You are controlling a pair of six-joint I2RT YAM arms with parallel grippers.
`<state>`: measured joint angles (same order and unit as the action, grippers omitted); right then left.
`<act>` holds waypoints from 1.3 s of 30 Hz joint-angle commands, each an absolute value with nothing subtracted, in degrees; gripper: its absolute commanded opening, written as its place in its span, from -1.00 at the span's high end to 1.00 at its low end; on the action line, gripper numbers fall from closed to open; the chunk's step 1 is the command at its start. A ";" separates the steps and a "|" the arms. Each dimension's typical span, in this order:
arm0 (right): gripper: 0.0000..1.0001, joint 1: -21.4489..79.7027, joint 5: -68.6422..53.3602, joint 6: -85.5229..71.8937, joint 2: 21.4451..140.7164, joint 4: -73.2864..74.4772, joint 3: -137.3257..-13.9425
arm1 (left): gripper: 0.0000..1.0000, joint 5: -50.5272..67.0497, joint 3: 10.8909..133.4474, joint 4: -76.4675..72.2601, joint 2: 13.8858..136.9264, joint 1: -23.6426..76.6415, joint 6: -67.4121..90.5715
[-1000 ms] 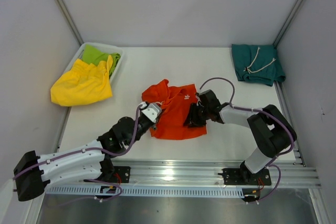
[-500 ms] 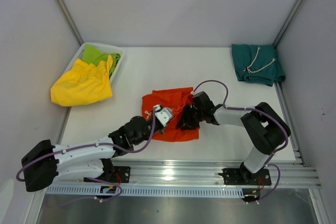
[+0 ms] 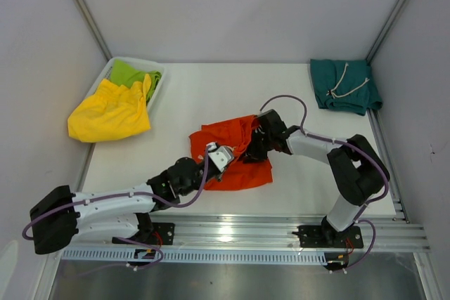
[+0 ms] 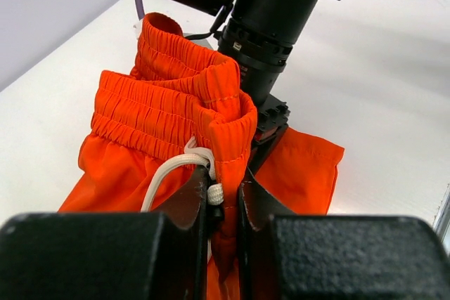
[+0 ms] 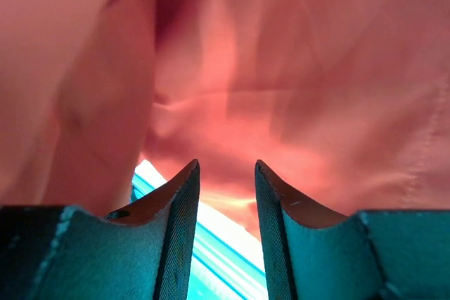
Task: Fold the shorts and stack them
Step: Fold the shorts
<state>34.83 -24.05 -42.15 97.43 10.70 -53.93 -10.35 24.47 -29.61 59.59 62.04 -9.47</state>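
Observation:
The orange shorts (image 3: 242, 166) lie bunched at the table's middle front. My left gripper (image 3: 219, 157) is shut on their elastic waistband, with the white drawstring (image 4: 171, 167) caught at the jaws (image 4: 225, 192); the waistband (image 4: 169, 107) rises in a fold ahead of it. My right gripper (image 3: 256, 142) is over the shorts' right side. In the right wrist view its fingers (image 5: 226, 167) stand apart with orange cloth and the table's edge between them. The teal shorts (image 3: 344, 86) lie folded at the back right corner.
Yellow shorts (image 3: 109, 112) spill out of a white bin (image 3: 114, 65) at the back left, with a lime-green pair (image 3: 133, 75) inside it. The right arm's wrist (image 4: 278, 22) stands close behind the raised waistband. Side walls close in the table on both sides.
My left gripper has carried the waistband rightward. The right gripper slid left over the cloth, then back toward the rear.

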 commanded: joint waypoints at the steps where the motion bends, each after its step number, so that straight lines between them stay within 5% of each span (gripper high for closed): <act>1: 0.19 33.75 -24.35 -40.17 96.41 14.32 -58.70 | 1.00 -9.84 25.93 -33.22 56.95 62.75 -9.23; 13: 0.19 29.27 -28.30 -36.92 103.27 13.01 -66.88 | 1.00 -7.21 28.03 -34.89 62.66 62.84 -9.14; 28: 0.21 25.05 -34.19 -27.17 112.58 17.57 -77.25 | 0.92 -4.57 34.10 -44.73 86.73 63.46 -5.63; 31: 0.20 24.44 -33.49 -25.93 114.43 18.72 -79.71 | 0.74 -4.04 35.24 -45.61 89.11 63.72 -4.92; 33: 0.19 24.00 -33.66 -25.40 115.05 18.98 -80.85 | 0.43 -4.04 35.59 -46.05 90.61 63.90 -4.22; 34: 0.19 23.65 -33.66 -25.14 115.74 19.42 -82.25 | -0.07 -4.13 35.68 -46.14 91.31 64.07 -3.87; 35: 0.19 23.47 -33.75 -24.88 116.10 19.77 -83.14 | -0.25 -4.74 35.51 -46.23 91.32 64.16 -3.61; 39: 0.18 23.20 -33.49 -23.65 117.59 22.23 -87.09 | -0.57 -4.84 34.54 -46.67 89.57 64.25 -2.73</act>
<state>23.70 -32.45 -26.00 116.75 20.29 -82.94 -5.74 33.34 -42.06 91.22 63.83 -4.45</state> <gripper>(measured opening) 0.405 0.769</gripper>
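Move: The left hand still pinches the red shorts' waistband by the drawstring; the spot it is bound for, on the shorts' right side, lies about 11 cm to its right, level ahead and 15 cm below. The shorts' near-right corner is some 10 cm right and 2 cm back of that hand. From the half-open right hand, the far-right corner lies roughly 14 cm ahead, 5 cm right and 3 cm lower. The left lowers the held waistband 9 cm, 8 right, and releases it; the right goes 13 cm forward. ##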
